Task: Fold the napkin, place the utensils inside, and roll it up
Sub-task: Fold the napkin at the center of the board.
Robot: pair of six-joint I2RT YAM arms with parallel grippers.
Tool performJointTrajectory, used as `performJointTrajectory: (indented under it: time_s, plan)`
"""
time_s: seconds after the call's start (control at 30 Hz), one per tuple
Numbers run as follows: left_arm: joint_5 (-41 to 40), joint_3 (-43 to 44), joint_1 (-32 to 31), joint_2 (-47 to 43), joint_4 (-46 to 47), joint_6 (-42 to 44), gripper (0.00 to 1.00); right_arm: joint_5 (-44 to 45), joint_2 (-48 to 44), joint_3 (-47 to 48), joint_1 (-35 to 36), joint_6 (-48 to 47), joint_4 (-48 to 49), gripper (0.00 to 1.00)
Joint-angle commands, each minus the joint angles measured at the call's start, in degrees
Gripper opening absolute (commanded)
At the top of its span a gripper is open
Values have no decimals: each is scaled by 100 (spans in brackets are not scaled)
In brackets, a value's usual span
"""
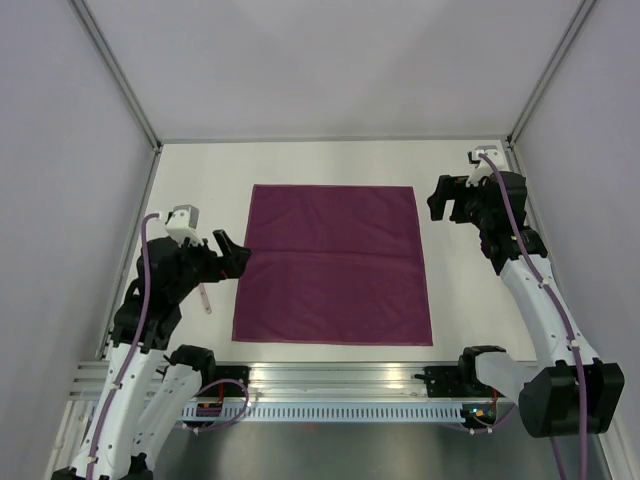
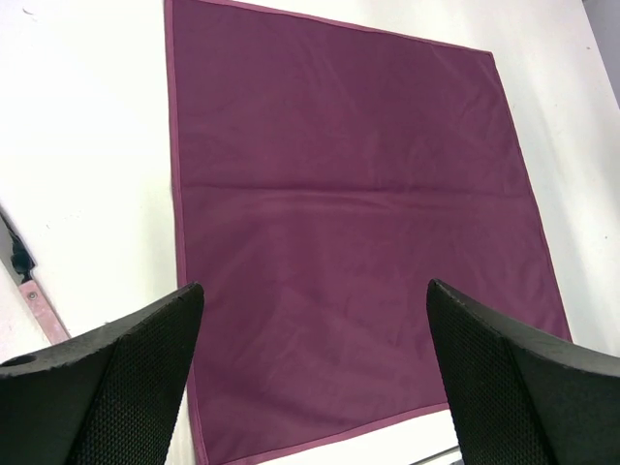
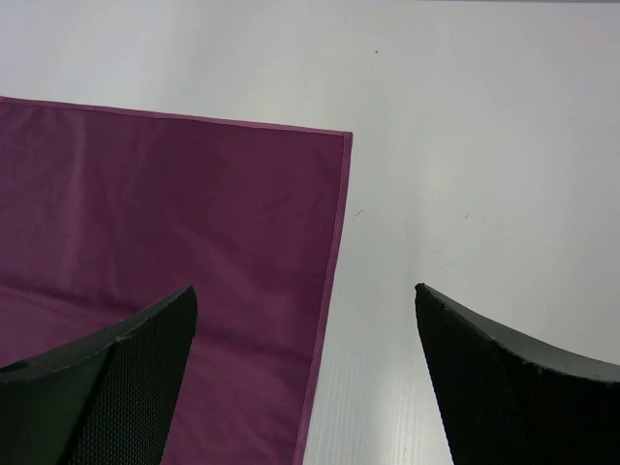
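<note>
The plum-purple napkin (image 1: 333,265) lies spread flat in the middle of the white table, with a faint crease across its middle. My left gripper (image 1: 236,252) hovers open at the napkin's left edge; in the left wrist view the left gripper (image 2: 315,285) frames the napkin (image 2: 349,194) with nothing between its fingers. My right gripper (image 1: 440,200) hangs open beside the napkin's far right corner. In the right wrist view the right gripper (image 3: 305,288) straddles the napkin's (image 3: 174,223) hemmed right edge. One slim pale utensil (image 1: 205,298) lies on the table under the left arm, and the utensil (image 2: 41,312) is partly cut off.
Grey walls enclose the white table (image 1: 200,180) on three sides. A metal rail (image 1: 340,385) with the arm bases runs along the near edge. Bare table surface lies around the napkin, widest at its sides.
</note>
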Motion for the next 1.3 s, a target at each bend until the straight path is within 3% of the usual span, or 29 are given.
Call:
performJointTrajectory:
  time_s: [0.0,0.2,0.27,0.5,0.57,0.77,1.0,1.27]
  plan:
    - [286,68,17,86,81,138,97,121,-159,179,73,21,-64,98]
    - [551,253,-70,367,213,-204,91,148,-159,223,73,-128,-169,98]
    - [323,288,-429,464,371,-354,91,218,-98,310,90,-137,-222,98]
    - [-2146,770,-3449,1833,1030,-741,90,578,96,381,99,-199,-301,98]
    - [-2663,938,-3979,2571,1311,-733,90,640,157,381,99,-207,-301,98]
    - [-3009,1509,-5544,4809,2443,-689,86,850,350,408,99,-251,-319,98]
    - [-3036,2650,-6441,6894,3148,-329,78,877,324,381,99,-269,-301,98]
    - [-2851,3671,-7066,8242,3333,41,64,877,386,372,99,-295,-301,98]
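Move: The napkin's near right corner lies far across from the left hand: roughly 42 cm to its right, 11 cm back and 20 cm below. The napkin's near left corner is about 10 cm back and 3 cm to the left of that hand, its middle some 10 cm ahead and 21 cm right, and the knife around 9 cm ahead and 12 cm left, all about 20 cm lower. From the right hand the aimed-at corner is about 24 cm back, 4 cm left and 21 cm below. Rightward in one fast sweep of about 40 cm, the left hand crosses over the near half of the napkin, then dips and draws back towards its near right corner, arriving low. The wrist swings some 40 degrees clockwise with its left side rising, while the fingers close by about a third; no contact shows. The right hand, wide open, eases slightly right and down. ##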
